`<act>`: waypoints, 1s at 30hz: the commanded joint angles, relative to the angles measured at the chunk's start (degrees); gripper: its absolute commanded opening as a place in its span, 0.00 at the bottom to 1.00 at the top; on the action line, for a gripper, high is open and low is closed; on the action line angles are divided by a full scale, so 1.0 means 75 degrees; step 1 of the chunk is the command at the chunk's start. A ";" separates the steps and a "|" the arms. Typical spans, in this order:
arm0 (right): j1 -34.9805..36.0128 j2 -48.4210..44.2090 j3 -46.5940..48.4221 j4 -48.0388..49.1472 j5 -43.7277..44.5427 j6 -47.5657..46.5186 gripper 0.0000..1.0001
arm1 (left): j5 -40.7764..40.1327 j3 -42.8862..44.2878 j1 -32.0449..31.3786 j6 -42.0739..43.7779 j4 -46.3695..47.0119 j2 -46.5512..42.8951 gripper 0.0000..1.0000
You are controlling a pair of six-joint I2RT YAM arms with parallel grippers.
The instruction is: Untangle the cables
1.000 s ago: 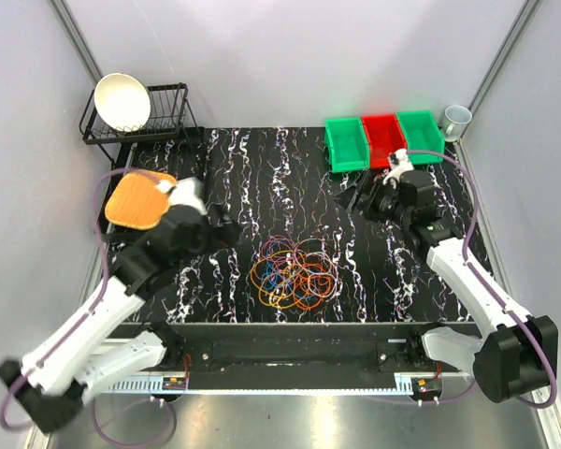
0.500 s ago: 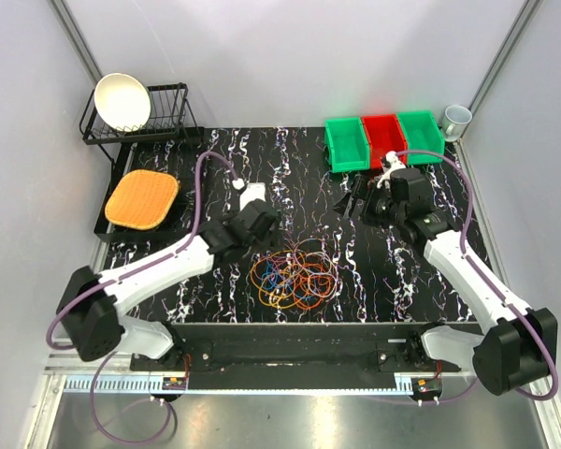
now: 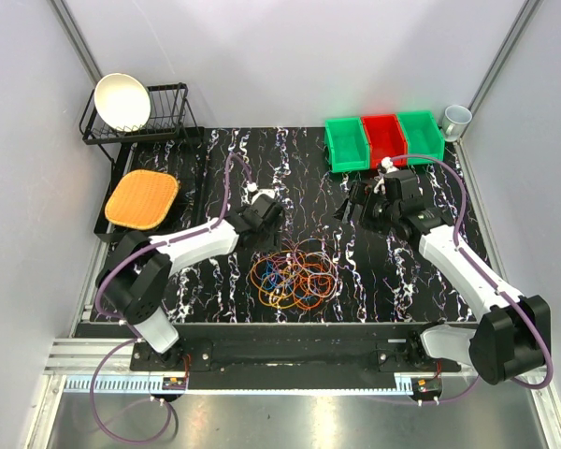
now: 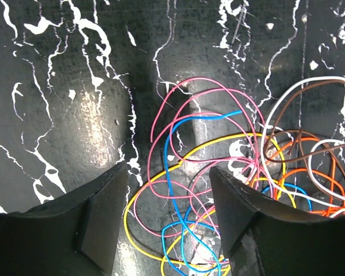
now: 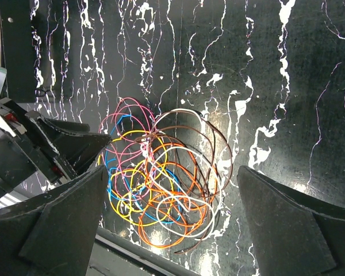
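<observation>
The cables (image 3: 293, 276) lie in one tangled heap of thin orange, yellow, blue, pink, brown and white loops on the black marbled table (image 3: 393, 271), near its front middle. My left gripper (image 3: 269, 227) is open and empty, low at the heap's far-left edge. In the left wrist view, its fingers straddle pink, blue and yellow loops (image 4: 187, 190), and the gripper (image 4: 168, 172) is not closed on them. My right gripper (image 3: 353, 202) is open and empty, raised behind and to the right of the heap. The right wrist view looks down on the cables (image 5: 161, 178) between the gripper's (image 5: 172, 172) wide-apart fingers.
Green (image 3: 347, 142), red (image 3: 383, 138) and green (image 3: 420, 136) bins stand at the back right beside a cup (image 3: 456, 118). A wire rack (image 3: 168, 117) with a white bowl (image 3: 122, 101) stands at the back left. An orange pad (image 3: 142, 198) lies in front of it.
My left arm has swung from just right of the orange pad rightward and down to the heap's far-left edge. My right gripper has shifted a little to the left. The cables have not moved.
</observation>
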 commanded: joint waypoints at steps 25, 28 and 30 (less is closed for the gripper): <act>0.0065 -0.0007 -0.0119 -0.0053 0.0136 -0.0336 1.00 | 0.0289 0.0257 0.0083 -0.0289 0.0263 0.0894 0.40; 0.0065 -0.0019 -0.0142 -0.0053 0.0136 -0.0418 1.00 | 0.0253 0.0339 0.0060 -0.0359 0.0216 0.1034 0.29; 0.0065 -0.0031 -0.0130 -0.0053 0.0148 -0.0476 1.00 | 0.0207 0.0444 0.0048 -0.0383 0.0146 0.1117 0.21</act>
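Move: For my left hand, the spot where the blue, pink and yellow cables cross is right under my fingertips, about 4 cm down. The blue cable's free end is some 3 cm ahead and 4 cm to the right; the tangle's middle lies roughly 6 cm back and 5 cm right, and the white cable's loops about 9 cm right and 3 cm back. From my right hand the crossing is about 15 cm left, 4 cm back and 15 cm down. I narrow my half-open left fingers a little above the crossing, then sink my left hand about 3.5 cm almost straight down onto the cables, tipping the fingers some 5 degrees steeper. As it gets low I close them to a narrow gap around the blue and pink strands. My right hand stays wide open, only easing down about 2 cm in its place. ##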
